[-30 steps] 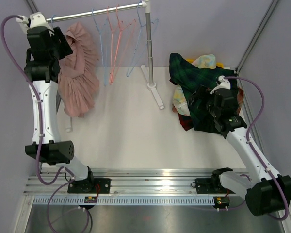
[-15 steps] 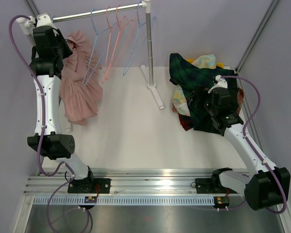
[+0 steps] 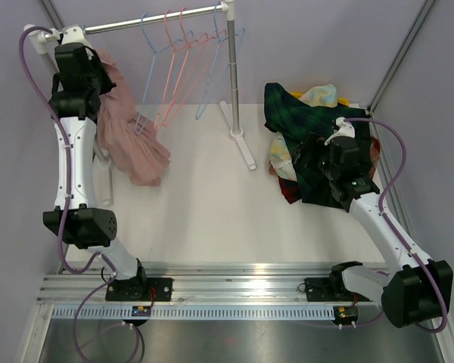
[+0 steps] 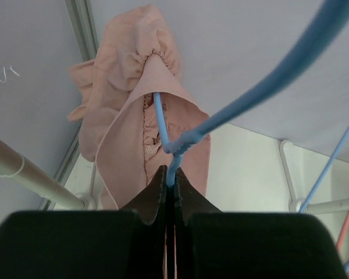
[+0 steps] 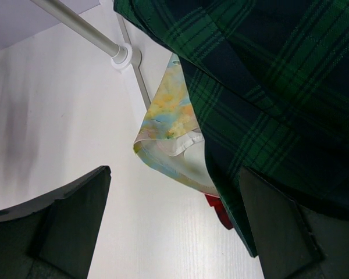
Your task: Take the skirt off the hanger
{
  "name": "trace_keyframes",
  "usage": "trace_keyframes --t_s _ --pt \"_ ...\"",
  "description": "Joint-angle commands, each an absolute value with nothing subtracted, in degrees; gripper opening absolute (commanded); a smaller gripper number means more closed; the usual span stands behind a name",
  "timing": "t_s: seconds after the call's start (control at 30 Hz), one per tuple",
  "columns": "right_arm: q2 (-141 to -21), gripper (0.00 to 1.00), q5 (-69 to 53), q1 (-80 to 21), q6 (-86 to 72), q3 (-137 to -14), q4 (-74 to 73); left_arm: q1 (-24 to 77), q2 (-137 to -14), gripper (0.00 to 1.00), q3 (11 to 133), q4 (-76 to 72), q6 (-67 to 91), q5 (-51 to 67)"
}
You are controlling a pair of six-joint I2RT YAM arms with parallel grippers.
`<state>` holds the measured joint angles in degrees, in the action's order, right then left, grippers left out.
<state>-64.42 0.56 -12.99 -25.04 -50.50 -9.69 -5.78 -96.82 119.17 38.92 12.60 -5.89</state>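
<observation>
A dusty pink skirt [image 3: 132, 140] hangs on a light blue hanger [image 3: 145, 121] at the left end of the clothes rail [image 3: 159, 19]. My left gripper [image 3: 91, 79] is high up beside the rail, shut on the blue hanger's wire [image 4: 173, 174] just below its neck. The pink skirt [image 4: 134, 116] hangs beyond the fingertips. My right gripper [image 3: 310, 155] is open and empty, hovering at the left edge of the green plaid garment [image 3: 310, 125]. The plaid cloth [image 5: 267, 87] lies beside its right finger.
Several blue and pink hangers [image 3: 189, 68] hang on the rail, swung aslant. The rack's upright post [image 3: 232, 68] and white foot [image 3: 242, 147] stand mid-table. A pile of clothes [image 3: 318, 144] with floral [image 5: 168, 116] and red pieces lies at the right.
My left gripper moved up and slightly right with the hanger. The skirt swung to the right, and the other hangers swayed. The right arm barely moved.
</observation>
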Motion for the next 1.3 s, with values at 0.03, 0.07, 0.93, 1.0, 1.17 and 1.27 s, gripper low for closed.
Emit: trace_keyframes --t_s 0.03,0.07,0.93,1.0,1.17,1.27 --pt "-62.5 0.99 1.7 -15.8 -22.4 -56.3 -8.3 -4.5 -91.1 0.00 127.5 38.8 12.7 -7.1" --pt "-62.3 0.99 3.6 -19.4 -21.4 -57.5 -8.3 -4.0 -90.2 0.00 128.2 39.2 12.6 -7.6" --pt "-93.0 0.99 39.1 -85.7 -2.9 -106.1 -18.7 1.2 -70.3 0.00 119.3 47.7 18.9 -2.5" --pt "-98.8 0.99 39.2 -87.9 -2.3 -113.3 -19.0 1.5 -69.7 0.00 117.8 47.5 19.1 -2.7" --pt "-109.1 1.00 39.6 -89.1 -2.6 -131.6 -22.2 1.6 -66.9 0.00 112.5 45.3 19.1 -2.6" --pt "-113.9 1.00 39.2 -89.3 -3.3 -138.3 -23.8 1.7 -67.0 0.00 112.2 45.3 19.2 -2.4"
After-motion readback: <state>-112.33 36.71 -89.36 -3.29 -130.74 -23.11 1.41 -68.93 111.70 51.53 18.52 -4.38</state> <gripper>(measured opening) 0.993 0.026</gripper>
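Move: The left hand grips the blue hanger under its hook, with the rail about 8 cm straight above; the pink skirt's middle is some 5 cm ahead, 3 cm right and 18 cm below. The next blue hanger, empty, hangs about 9 cm right, level fore-and-aft and 5 cm lower. From the open right hand the pink skirt is roughly 45 cm left, 7 cm ahead and level in height; the skirt pile is about 12 cm ahead, 7 cm right and 15 cm below. Keeping its pinch on the blue hanger, the left hand lifts it some 13 cm while drawing it back about 18 cm and a little right, away from the rail and tipping up, then sinks about 5 cm with the pink skirt still on it. Meanwhile the open right hand leaves the skirt pile and sweeps about 45 cm left, rising and drawing back by roughly half that, and swings about 45 degrees counter-clockwise with its fingers tilting up, to come close to the near side of the pink skirt without closing. ##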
